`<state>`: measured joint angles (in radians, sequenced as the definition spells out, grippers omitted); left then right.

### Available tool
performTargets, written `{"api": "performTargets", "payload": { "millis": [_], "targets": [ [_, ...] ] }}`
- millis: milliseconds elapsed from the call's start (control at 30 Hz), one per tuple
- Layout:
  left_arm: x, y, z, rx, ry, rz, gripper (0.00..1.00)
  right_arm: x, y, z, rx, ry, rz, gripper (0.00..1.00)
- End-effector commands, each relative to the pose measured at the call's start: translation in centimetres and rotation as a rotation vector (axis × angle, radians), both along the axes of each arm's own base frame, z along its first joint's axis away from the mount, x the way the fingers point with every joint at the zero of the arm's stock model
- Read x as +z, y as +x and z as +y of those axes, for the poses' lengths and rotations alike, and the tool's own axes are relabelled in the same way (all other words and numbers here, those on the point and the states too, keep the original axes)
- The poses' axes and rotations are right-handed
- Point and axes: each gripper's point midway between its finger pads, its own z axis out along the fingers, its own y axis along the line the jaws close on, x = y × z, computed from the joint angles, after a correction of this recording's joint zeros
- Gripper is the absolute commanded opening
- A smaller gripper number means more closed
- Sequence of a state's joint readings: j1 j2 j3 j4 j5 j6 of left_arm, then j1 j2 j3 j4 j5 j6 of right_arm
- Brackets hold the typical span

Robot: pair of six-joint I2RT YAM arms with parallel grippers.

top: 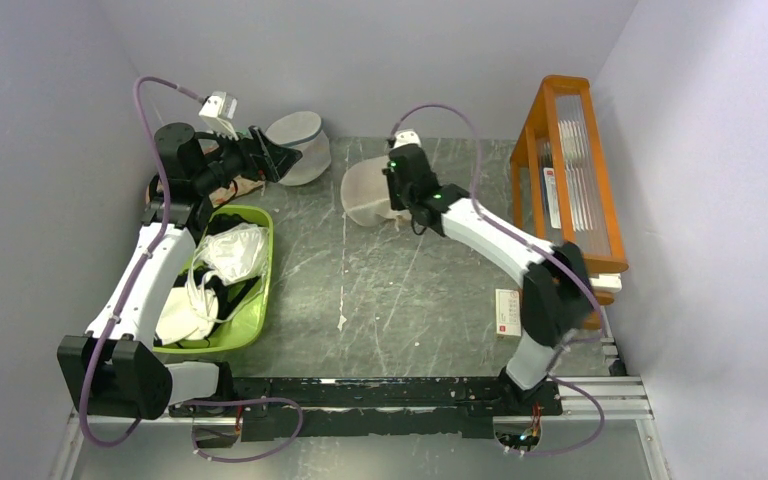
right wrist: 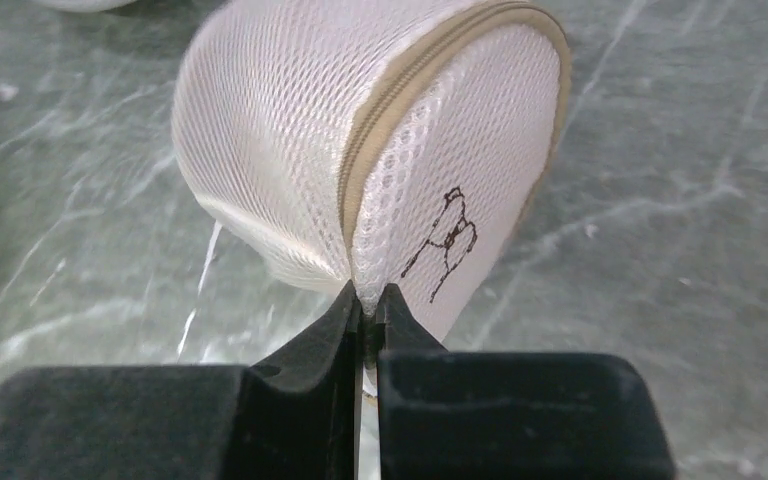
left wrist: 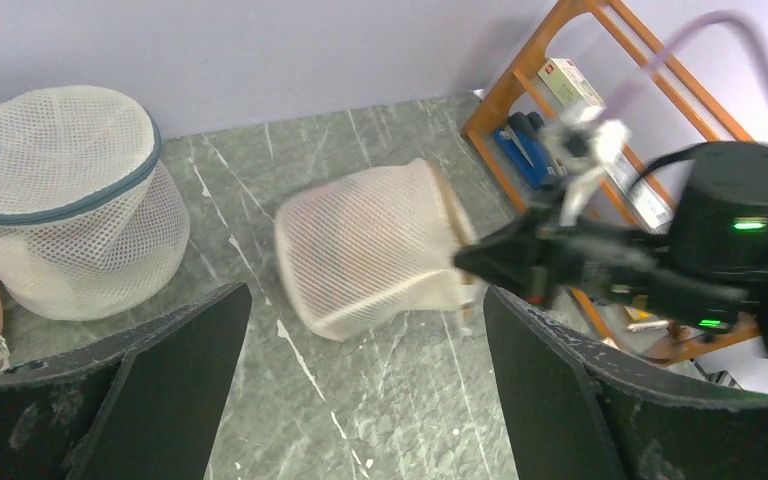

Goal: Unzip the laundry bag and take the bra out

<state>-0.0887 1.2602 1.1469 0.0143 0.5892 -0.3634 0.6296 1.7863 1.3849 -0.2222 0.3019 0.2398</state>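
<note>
The laundry bag (top: 365, 192) is a cream mesh dome held up by my right gripper over the back middle of the table. It looks tilted and raised in the left wrist view (left wrist: 370, 255). Its beige zip (right wrist: 400, 100) runs shut around the rim, beside a small black bra icon (right wrist: 447, 240). My right gripper (right wrist: 368, 300) is shut on a pinch of mesh at the bag's near rim, next to the zip (top: 394, 203). My left gripper (top: 280, 160) hangs open at the back left, apart from the bag and facing it, with nothing between its fingers (left wrist: 365, 330). The bra is hidden.
A greyish-white mesh cylinder (top: 300, 145) stands at the back left, close to my left gripper. A green tray (top: 250, 330) with white garments lies along the left side. An orange wooden rack (top: 565, 170) stands on the right, with a small box (top: 508, 312) near its foot.
</note>
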Motion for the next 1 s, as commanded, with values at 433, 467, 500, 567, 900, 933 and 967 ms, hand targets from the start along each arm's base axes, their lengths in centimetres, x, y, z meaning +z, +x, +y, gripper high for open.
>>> {"api": "performTargets", "payload": {
  "millis": [433, 467, 500, 567, 900, 933, 967],
  "targets": [
    [0.5, 0.4, 1.0, 0.047, 0.049, -0.041, 0.98, 5.9, -13.1, -1.5, 0.187, -0.185, 0.057, 0.00],
    [0.5, 0.5, 1.3, 0.061, 0.057, -0.047, 0.98, 4.2, -13.5, -0.2, 0.213, -0.203, 0.089, 0.00],
    [0.5, 0.5, 1.4, 0.071, 0.065, -0.051, 0.98, 3.0, -14.1, 1.2, 0.243, -0.212, 0.111, 0.00],
    [0.4, 0.6, 1.6, 0.083, 0.076, -0.055, 0.98, 0.4, -15.5, 4.0, 0.310, -0.212, 0.169, 0.01],
    [0.0, -0.1, -0.4, 0.044, 0.137, -0.082, 0.98, 4.7, -19.6, 7.3, 0.473, 0.111, 0.110, 0.69],
    [-0.1, -0.2, -0.9, 0.026, 0.140, -0.085, 0.98, 5.5, -19.7, 6.8, 0.462, 0.130, 0.088, 0.73],
    [-0.1, -0.5, -1.4, 0.009, 0.144, -0.087, 0.98, 6.3, -19.7, 6.0, 0.435, 0.144, 0.065, 0.76]
  ]
}}
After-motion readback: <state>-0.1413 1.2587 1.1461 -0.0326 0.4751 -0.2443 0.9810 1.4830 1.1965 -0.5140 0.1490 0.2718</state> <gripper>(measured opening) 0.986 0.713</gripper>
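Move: The laundry bag is already pinched by a near, right-hand edge and just lifting; its middle sits about 5 cm ahead of the right hand, 5 cm left and 4 cm lower. It goes to bare table some 13 cm back, 4 cm left and 9 cm below. The other mesh bag is about 16 cm ahead and 20 cm left, the green basket 18 cm back and 34 cm left. From the left hand, the laundry bag lies roughly 12 cm ahead, 15 cm right and 22 cm lower. The laundry bag, still in the right fingers' pinch, is lifted about 10 cm while drawn back and to the right, then swung left as the hand keeps coming back and sinks towards the open near table. Turning some 25 degrees counter-clockwise, the fingers open low over the table, let go, and rise slightly clear, ending roughly 20 cm back. ##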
